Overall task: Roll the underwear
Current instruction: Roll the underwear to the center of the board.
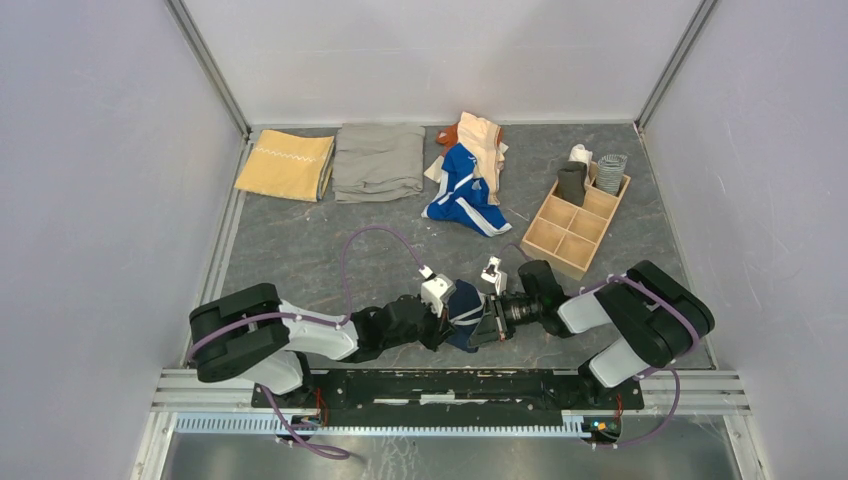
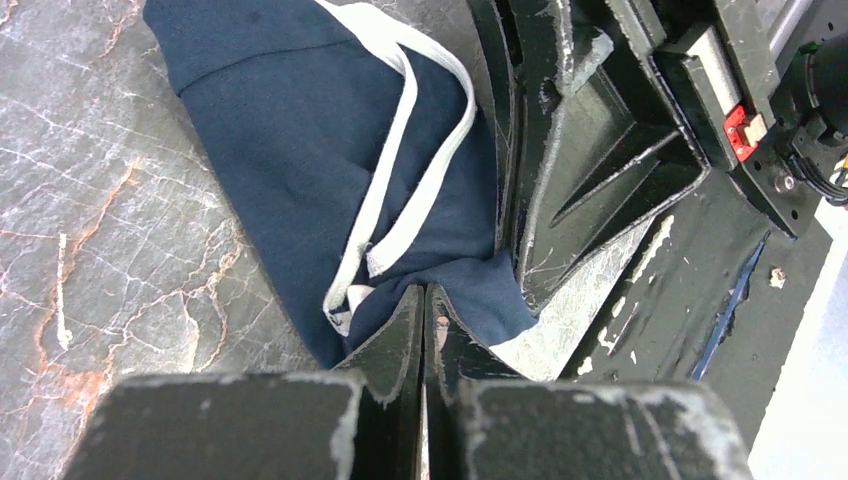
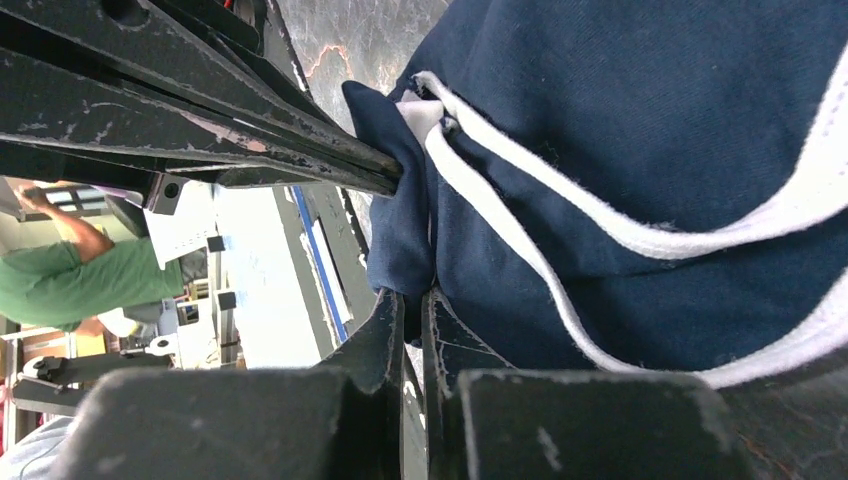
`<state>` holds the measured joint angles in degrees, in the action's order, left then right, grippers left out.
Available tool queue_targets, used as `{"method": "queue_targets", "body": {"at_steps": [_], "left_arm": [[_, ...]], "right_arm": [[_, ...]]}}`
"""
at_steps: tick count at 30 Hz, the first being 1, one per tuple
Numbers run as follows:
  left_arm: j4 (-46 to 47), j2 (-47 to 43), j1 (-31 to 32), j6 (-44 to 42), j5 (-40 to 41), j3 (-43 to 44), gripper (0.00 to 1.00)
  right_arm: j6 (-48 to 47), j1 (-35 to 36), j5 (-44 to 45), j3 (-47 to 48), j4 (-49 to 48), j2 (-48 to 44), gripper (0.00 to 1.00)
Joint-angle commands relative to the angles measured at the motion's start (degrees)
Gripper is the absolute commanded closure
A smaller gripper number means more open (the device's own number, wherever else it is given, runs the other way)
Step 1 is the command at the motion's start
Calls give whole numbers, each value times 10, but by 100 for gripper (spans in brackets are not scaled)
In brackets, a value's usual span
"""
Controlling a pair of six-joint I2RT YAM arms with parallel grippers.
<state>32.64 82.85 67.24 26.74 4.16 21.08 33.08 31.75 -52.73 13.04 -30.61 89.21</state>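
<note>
A navy underwear (image 1: pixel 463 312) with white trim is bunched between my two grippers near the table's front edge. In the left wrist view the navy cloth (image 2: pixel 300 130) spreads over the marbled table, and my left gripper (image 2: pixel 422 295) is shut, pinching a fold at its near corner. My right gripper (image 3: pixel 412 297) is shut on a fold of the same underwear (image 3: pixel 650 150), just below the left gripper's fingers (image 3: pixel 200 110). From above, the left gripper (image 1: pixel 447 318) and right gripper (image 1: pixel 487 322) face each other across the garment.
A bright blue piece (image 1: pixel 465 190) and a peach piece (image 1: pixel 482 140) are piled at the back centre. Folded mustard cloth (image 1: pixel 285 165) and grey-khaki cloth (image 1: pixel 378 160) lie back left. A wooden divided box (image 1: pixel 550 258) on the right holds rolled items (image 1: pixel 572 183).
</note>
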Motion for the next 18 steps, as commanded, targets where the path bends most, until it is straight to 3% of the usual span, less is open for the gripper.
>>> {"method": "queue_targets", "body": {"at_steps": [1, 8, 18], "left_arm": [[5, 30, -1, 20, 35, -13, 98], [5, 45, -1, 26, 47, -18, 98], [5, 43, -10, 33, 57, -34, 98]], "right_arm": [[-64, -6, 110, -9, 117, 0, 92], [-87, -6, 140, 14, 182, -58, 75], [-128, -6, 231, 62, 304, -186, 63]]}}
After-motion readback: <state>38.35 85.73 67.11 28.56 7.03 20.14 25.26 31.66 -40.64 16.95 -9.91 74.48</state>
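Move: The right hand's shut fingers pinch the right end of the navy underwear's small near-edge fold. The underwear's middle lies some 5 cm ahead of this hand and 1 cm to its left, about 1 cm lower. From the left hand, pressed shut at the fold's left end, that middle is about 4 cm ahead and 3 cm to the right. The blue garment lies roughly 30 cm ahead of the right hand and 1 cm left; the divided box about 24 cm ahead and 20 cm right. Forward, drifting right and a little up, the right hand eases about 3 cm with gathering speed, opening its fingers to about a third and so loosening its pinch on the fold's end, while the wrist tilts some 15 degrees, fingertips dipping. The left hand stays shut on the fold's left end, creeping forward about 1 cm. ##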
